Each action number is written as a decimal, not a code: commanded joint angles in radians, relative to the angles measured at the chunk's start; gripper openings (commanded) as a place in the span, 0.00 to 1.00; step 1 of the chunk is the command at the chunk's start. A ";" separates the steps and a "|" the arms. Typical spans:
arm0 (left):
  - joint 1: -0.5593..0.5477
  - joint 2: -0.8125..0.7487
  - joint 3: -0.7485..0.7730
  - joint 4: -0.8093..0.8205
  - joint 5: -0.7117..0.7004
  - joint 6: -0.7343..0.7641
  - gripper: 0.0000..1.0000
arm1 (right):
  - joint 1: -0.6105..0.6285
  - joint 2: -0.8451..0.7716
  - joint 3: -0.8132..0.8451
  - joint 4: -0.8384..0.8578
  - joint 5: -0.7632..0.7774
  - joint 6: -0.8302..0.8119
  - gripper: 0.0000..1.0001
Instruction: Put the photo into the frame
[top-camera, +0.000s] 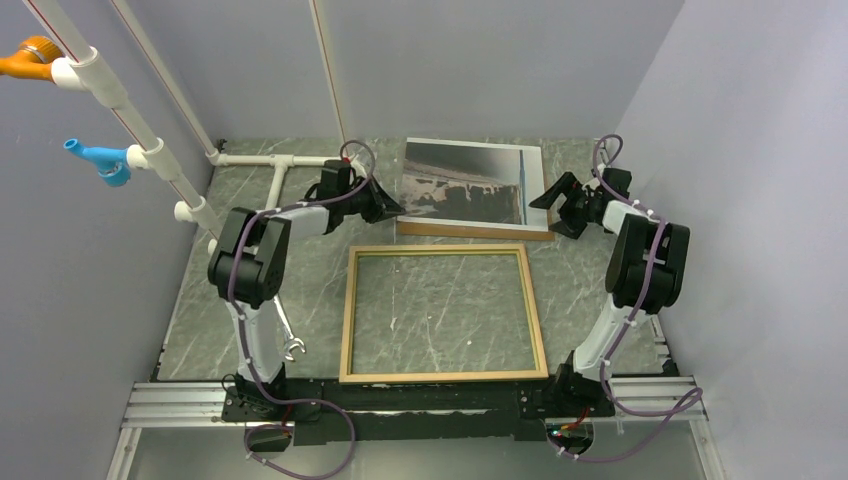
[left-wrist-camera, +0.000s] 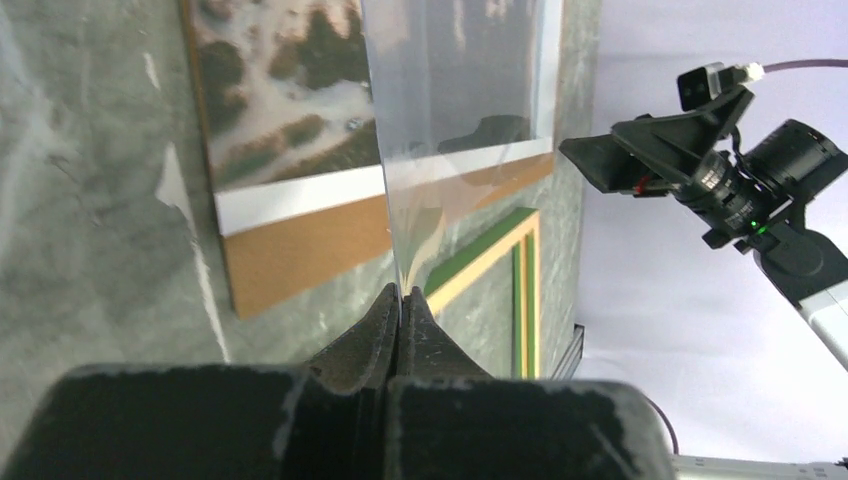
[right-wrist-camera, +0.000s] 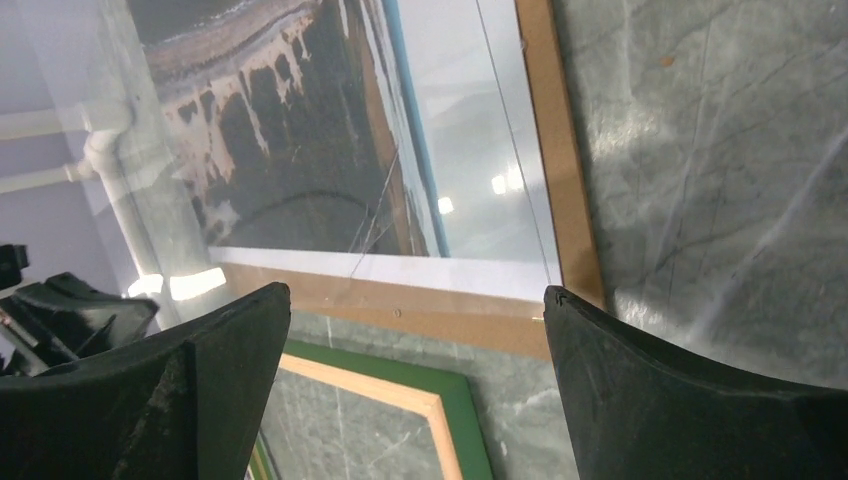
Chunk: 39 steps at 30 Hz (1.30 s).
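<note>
The photo (top-camera: 470, 185) lies face up on a brown backing board (top-camera: 470, 229) at the back of the table. The frame (top-camera: 346, 315) lies flat in front of it, tan wood in the top view, its green face (right-wrist-camera: 440, 385) showing in the wrist views. My left gripper (left-wrist-camera: 402, 292) sits at the photo's left near corner, shut on the edge of a clear pane (left-wrist-camera: 450, 100) that reaches out over the photo (left-wrist-camera: 290, 100). My right gripper (right-wrist-camera: 415, 295) stands open over the board's right near corner (right-wrist-camera: 560, 150), with nothing between its fingers.
A white pipe rack (top-camera: 270, 160) stands at the back left, with blue (top-camera: 100, 160) and orange (top-camera: 30, 55) fittings on its slanted tubes. Grey walls close in on three sides. A metal rail (top-camera: 180, 405) runs along the near edge.
</note>
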 joint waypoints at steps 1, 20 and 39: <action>-0.007 -0.156 -0.049 0.028 -0.005 -0.021 0.00 | 0.004 -0.100 -0.007 -0.056 0.029 -0.032 1.00; -0.067 -0.569 -0.468 0.096 -0.015 -0.167 0.00 | 0.007 -0.374 -0.173 -0.191 0.054 -0.106 1.00; -0.169 -0.856 -0.727 -0.089 -0.095 -0.088 0.00 | 0.016 -0.654 -0.352 -0.298 0.073 -0.071 1.00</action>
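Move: The left hand already pinches the left edge of the clear sheet, which lies over the photo. The frame's middle is about 22 cm back, 9 cm right and 5 cm below that hand. The photo's middle lies some 8 cm ahead and 17 cm right, 4 cm lower; the wrench is roughly 26 cm back and 25 cm left. From the right hand, fingers wide open at the sheet's other end, the frame's middle is about 20 cm back, 26 cm left and 2 cm lower. Keeping its pinch on the clear sheet, the left hand first lifts about 6 cm, then draws it back some 21 cm in all towards and over the frame, sinking slightly at the end. The right hand stays at the sheet's other end with fingers wide open, rising about 4 cm and coming back 12 cm, its wrist tilting a little. ##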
